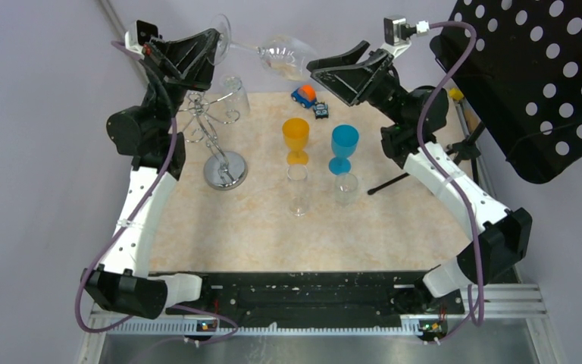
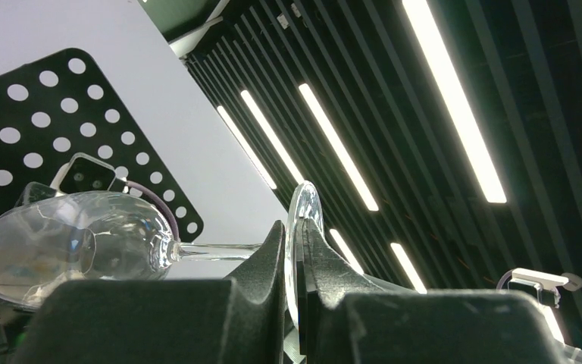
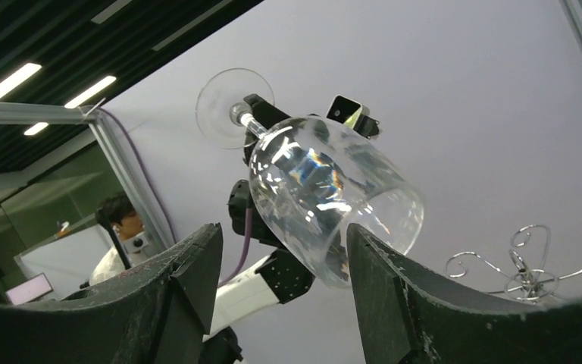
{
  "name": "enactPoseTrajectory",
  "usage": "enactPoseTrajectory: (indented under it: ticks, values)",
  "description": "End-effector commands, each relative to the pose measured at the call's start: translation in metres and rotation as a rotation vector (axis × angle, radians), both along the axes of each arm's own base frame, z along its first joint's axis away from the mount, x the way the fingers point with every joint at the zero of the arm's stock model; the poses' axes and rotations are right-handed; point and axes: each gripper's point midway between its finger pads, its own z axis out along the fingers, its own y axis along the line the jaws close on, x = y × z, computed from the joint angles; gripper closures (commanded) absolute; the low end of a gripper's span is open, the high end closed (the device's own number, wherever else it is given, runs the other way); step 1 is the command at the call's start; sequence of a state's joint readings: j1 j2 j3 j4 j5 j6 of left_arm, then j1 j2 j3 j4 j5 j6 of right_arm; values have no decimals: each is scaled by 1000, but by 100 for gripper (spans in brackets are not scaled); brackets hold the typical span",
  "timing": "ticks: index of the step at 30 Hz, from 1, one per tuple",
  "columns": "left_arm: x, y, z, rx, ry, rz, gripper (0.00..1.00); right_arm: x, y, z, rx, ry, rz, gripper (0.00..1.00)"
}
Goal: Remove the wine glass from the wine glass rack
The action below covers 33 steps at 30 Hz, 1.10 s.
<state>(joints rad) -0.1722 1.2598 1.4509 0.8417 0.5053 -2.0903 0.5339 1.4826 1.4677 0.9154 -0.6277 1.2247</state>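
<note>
The clear wine glass (image 1: 284, 54) lies sideways in the air above the table's far edge, off the wine glass rack (image 1: 223, 171). My left gripper (image 1: 214, 49) is shut on its round foot; in the left wrist view the foot disc (image 2: 303, 205) is pinched between the fingers (image 2: 294, 227), with stem and bowl (image 2: 68, 243) pointing left. My right gripper (image 1: 322, 64) stands open at the bowl's mouth. In the right wrist view the bowl's rim (image 3: 326, 197) dips between the fingers (image 3: 284, 231), close against the right one, with a gap to the left one.
A second clear glass (image 1: 233, 91) hangs upside down on the rack, whose hook arms (image 3: 527, 265) show low right. An orange goblet (image 1: 296, 136), a blue goblet (image 1: 344, 144), two small clear glasses (image 1: 297, 189) and toy cars (image 1: 304, 95) stand mid-table. A black perforated panel (image 1: 534, 83) juts in at the right.
</note>
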Motion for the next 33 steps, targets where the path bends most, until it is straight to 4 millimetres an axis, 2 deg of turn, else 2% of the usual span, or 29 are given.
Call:
enactPoseTrajectory:
  ticks: [1,11,13,16,17,22,25,29,33]
  values:
    - [-17,3,13,-35,-35,-21,100,-30,-9,31,43,-159,35,40]
    - [-16,-8,3,-24,-1,-64,100,-54,-10,39,73,-283,125,66]
    - [-15,-11,0,-17,1,-72,100,-55,-9,40,73,-284,124,75]
    - [-15,-11,-1,-20,-2,-71,100,-53,-8,42,75,-277,115,97]
    - [-16,-10,0,-19,-10,-64,100,-52,-8,42,74,-274,111,100]
    - [-16,-13,-3,39,-31,31,57,-39,-4,40,48,-241,26,100]
    - [-9,-14,-13,99,-11,133,38,-27,-7,40,34,-206,-75,100]
    - [2,-14,-34,205,35,266,26,-2,-15,34,3,-116,-248,100]
    - [13,-12,-59,336,81,393,22,22,-30,24,-31,-19,-427,100]
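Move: The left hand holds the wine glass by its foot; the glass's middle lies about 11 cm to its right and 4 cm lower. From the open right hand, that middle is roughly 12 cm left, 5 cm up and 2 cm back, with the rim beside the fingers. The glass rack stands about 13 cm ahead, 6 cm left and 38 cm below the left hand. Well under the right hand, some 45 cm down and 15 cm ahead, are the orange goblet, 3 cm left, and the blue goblet, 9 cm right. Back and up by about 4 cm, tipping its fingers up some 10 degrees, the right hand closes and pinches the bowl's wall at the rim. The left hand keeps the foot almost still until that grip is shut, then opens wide, lets go and drops about 4 cm while moving 3 cm forward, turning counter-clockwise; meanwhile the right hand eases forward again by 2 cm, turning clockwise with its hold kept. ##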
